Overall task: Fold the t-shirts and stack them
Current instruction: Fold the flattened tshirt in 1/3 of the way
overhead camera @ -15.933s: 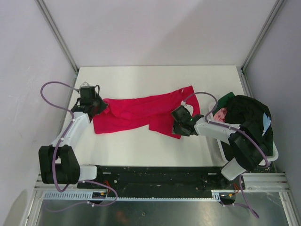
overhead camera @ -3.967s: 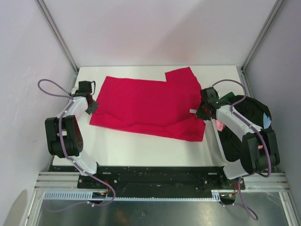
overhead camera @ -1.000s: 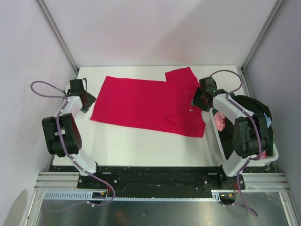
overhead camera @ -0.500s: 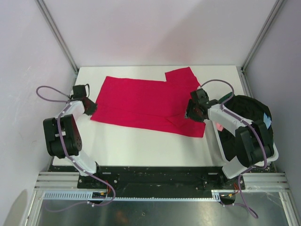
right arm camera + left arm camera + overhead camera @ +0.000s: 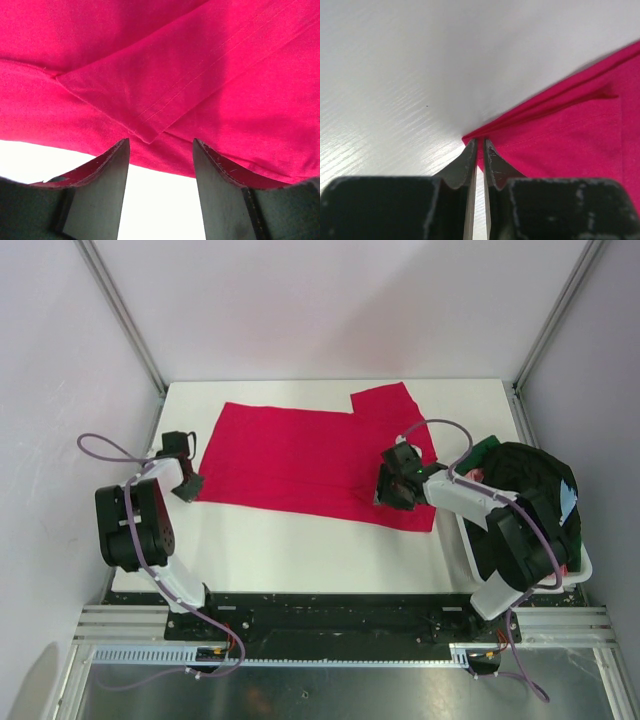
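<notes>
A bright red t-shirt (image 5: 300,455) lies spread flat on the white table (image 5: 300,550), one sleeve pointing to the far right. My left gripper (image 5: 190,485) sits at the shirt's near-left corner. In the left wrist view its jaws (image 5: 480,142) are nearly together, with the red corner (image 5: 560,135) pinched at their tips. My right gripper (image 5: 385,490) hovers over the shirt's near-right part. It stands open (image 5: 161,145), and a folded-over sleeve flap (image 5: 150,105) lies just past its fingertips, above the near hem.
A white tub (image 5: 585,565) at the right table edge holds a heap of other shirts, mostly black (image 5: 530,490) with some green (image 5: 480,450). Metal frame posts rise at the far corners. Bare table shows in front of the shirt.
My left gripper moved in to the shirt's near-left corner and closed on it. My right gripper slid left from the shirt's right edge to above the near hem, still open.
</notes>
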You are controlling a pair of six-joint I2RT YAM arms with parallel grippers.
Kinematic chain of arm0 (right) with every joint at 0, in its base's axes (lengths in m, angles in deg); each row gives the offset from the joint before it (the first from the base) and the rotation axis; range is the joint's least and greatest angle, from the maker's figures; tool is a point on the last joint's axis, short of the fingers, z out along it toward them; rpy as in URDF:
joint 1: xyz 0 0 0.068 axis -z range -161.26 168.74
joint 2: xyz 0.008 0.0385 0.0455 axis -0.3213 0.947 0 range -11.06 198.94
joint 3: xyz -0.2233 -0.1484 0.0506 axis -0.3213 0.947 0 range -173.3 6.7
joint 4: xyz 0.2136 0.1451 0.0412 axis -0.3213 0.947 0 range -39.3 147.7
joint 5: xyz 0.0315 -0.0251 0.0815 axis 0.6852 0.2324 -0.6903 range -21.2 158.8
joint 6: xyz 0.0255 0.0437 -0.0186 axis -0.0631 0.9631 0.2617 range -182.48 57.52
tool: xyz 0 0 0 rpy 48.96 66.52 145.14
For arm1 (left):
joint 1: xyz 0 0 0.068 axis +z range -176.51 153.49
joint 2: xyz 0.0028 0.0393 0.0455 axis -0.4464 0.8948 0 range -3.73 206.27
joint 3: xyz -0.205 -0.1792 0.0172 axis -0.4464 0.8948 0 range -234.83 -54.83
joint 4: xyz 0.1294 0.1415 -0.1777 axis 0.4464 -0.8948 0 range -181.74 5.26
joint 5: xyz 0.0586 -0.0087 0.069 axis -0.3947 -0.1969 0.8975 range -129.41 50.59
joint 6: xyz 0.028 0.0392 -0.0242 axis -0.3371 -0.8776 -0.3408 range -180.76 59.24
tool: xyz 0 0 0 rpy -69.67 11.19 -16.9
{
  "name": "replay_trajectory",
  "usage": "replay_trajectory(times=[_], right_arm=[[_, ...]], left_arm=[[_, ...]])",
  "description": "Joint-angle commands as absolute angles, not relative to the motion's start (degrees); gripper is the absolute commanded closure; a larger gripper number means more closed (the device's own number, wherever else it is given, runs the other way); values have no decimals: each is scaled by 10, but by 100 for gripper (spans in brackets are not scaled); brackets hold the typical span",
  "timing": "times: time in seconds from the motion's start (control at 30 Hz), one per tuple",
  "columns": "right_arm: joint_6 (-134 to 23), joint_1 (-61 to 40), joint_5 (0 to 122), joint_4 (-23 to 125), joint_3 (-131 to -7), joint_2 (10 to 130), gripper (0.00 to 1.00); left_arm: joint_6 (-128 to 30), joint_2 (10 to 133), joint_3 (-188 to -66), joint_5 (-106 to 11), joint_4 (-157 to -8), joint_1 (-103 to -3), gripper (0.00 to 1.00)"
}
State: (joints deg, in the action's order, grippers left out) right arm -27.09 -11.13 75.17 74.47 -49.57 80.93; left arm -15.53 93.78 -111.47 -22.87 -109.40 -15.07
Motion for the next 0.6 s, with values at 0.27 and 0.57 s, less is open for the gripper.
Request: replay_trajectory(times=[0.27,0.57], right_arm=[[-240,-139,757,704,-496,845,50],[-247,-140,755,697,-524,870,78]], left_arm=[[-137,933,-1115,-178,-1121,-140,87],[-138,936,-1118,-182,-1121,-140,87]])
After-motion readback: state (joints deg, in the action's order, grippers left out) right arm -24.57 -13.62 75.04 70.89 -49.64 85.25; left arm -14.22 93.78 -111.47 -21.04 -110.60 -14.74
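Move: The sleeve's loose corner, lying on the folded strip of the t-shirt, is about 2 cm left of the right hand, level with it fore and aft, and some 3 cm below. At the same depth, the shirt's folded near edge runs roughly 4 cm back and 2 cm left, while the sleeve's inner corner lies about 4 cm ahead and 7 cm left. For the left hand, already on the shirt's near-left corner, that loose corner is some 42 cm right, about level and 1 cm below. Leftward and down, about 2 cm each way, the right hand slides over the sleeve's loose corner and then sinks almost straight onto it, closing from a little over half open to about a third so the fingertips pinch up the cloth, with no real wrist turn. The left hand stays nearly in place, its shut fingers keeping hold of the shirt's other near corner. ##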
